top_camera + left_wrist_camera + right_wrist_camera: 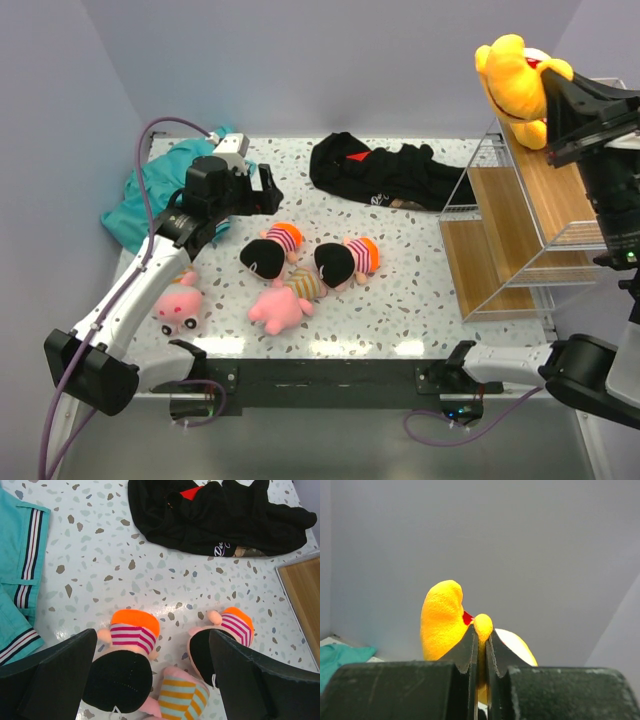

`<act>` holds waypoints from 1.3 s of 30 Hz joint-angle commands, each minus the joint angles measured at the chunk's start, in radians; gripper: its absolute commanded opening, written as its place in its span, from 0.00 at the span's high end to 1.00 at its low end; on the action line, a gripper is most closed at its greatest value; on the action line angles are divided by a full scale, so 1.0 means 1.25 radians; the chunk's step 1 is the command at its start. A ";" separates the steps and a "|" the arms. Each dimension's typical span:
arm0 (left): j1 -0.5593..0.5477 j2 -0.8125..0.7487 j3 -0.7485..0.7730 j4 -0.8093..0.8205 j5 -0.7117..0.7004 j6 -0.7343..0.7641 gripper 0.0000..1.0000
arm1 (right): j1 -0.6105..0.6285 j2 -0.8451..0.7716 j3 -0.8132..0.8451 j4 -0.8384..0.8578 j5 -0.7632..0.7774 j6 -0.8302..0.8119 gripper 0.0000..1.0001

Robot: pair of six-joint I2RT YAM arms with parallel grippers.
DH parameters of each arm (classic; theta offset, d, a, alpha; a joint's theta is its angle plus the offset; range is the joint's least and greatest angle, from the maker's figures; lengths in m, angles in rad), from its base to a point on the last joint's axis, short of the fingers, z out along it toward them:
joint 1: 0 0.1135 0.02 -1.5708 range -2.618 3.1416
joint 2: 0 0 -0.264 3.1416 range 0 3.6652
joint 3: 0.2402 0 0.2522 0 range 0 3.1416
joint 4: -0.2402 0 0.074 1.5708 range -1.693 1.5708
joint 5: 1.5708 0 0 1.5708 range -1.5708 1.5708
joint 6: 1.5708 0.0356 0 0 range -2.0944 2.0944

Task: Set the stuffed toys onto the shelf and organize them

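Two black-haired dolls in striped tops (270, 250) (345, 260) lie mid-table, with a pink pig in a striped top (285, 302) just in front of them. Another pink pig (180, 306) lies at the left. My left gripper (265, 190) hovers open above the dolls. In its wrist view the left gripper (152, 632) frames the left doll (127, 655), the right doll (227, 630) and the striped pig (185, 700). My right gripper (550, 88) is shut on a yellow bear (512, 80) high above the shelf (520, 220). The right wrist view shows the right gripper (482, 636) pinching the bear (440, 620).
A black garment with a red mark (380, 170) (220, 515) lies at the back of the table. A teal polo shirt (150, 195) (17, 570) is bunched at the back left under my left arm. A shelf board edge (302, 595) shows at the right.
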 commanded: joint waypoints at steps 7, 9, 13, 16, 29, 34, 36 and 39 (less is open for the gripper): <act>0.004 0.000 -0.003 0.027 -0.011 0.020 0.00 | -0.056 -0.082 -0.100 0.052 0.265 -0.181 1.00; 0.004 0.000 -0.003 0.027 -0.011 0.020 0.00 | -0.068 -0.099 -0.108 0.049 0.275 -0.196 1.00; 0.004 0.000 -0.001 0.027 -0.010 0.020 0.00 | -0.131 -0.120 -0.130 0.006 0.264 -0.216 1.00; 0.005 0.002 0.001 0.027 -0.006 0.020 0.00 | -0.143 -0.123 -0.143 -0.056 0.275 -0.219 1.00; 0.005 -0.015 -0.006 0.028 0.001 0.017 0.00 | -0.143 -0.210 -0.452 -0.096 0.287 -0.311 1.00; 0.006 -0.017 -0.008 0.032 0.005 0.017 0.00 | -0.142 -0.204 -0.501 -0.081 0.346 -0.336 1.00; 0.005 -0.017 -0.008 0.032 0.005 0.017 0.00 | -0.143 -0.203 -0.510 -0.080 0.377 -0.339 1.00; 0.005 -0.016 -0.008 0.032 0.005 0.017 0.00 | -0.143 -0.207 -0.521 -0.075 0.401 -0.341 1.00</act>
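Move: The right hand already pinches a yellow toy by a limb, high over the shelf. The free spot on the top board lies about 6 cm ahead, 13 cm to the right and 20 cm below; the first yellow toy lies there some 13 cm ahead and 10 cm right of the hand, equally low. The top board's left rim runs about 4 cm ahead, 4 cm right and 22 cm below. From the left hand the spot is roughly 53 cm right, 9 cm back and 22 cm up. Rightward first, the right hand swings the held toy about 11 cm across to the top board, turning some 30 degrees clockwise and sinking slightly; then it goes down about 12 cm more, with a shorter reach forward and a little back to the left, tipping its fingers down and rolling its left side low. It eases off beside the first toy, fingers still shut on the limb. ##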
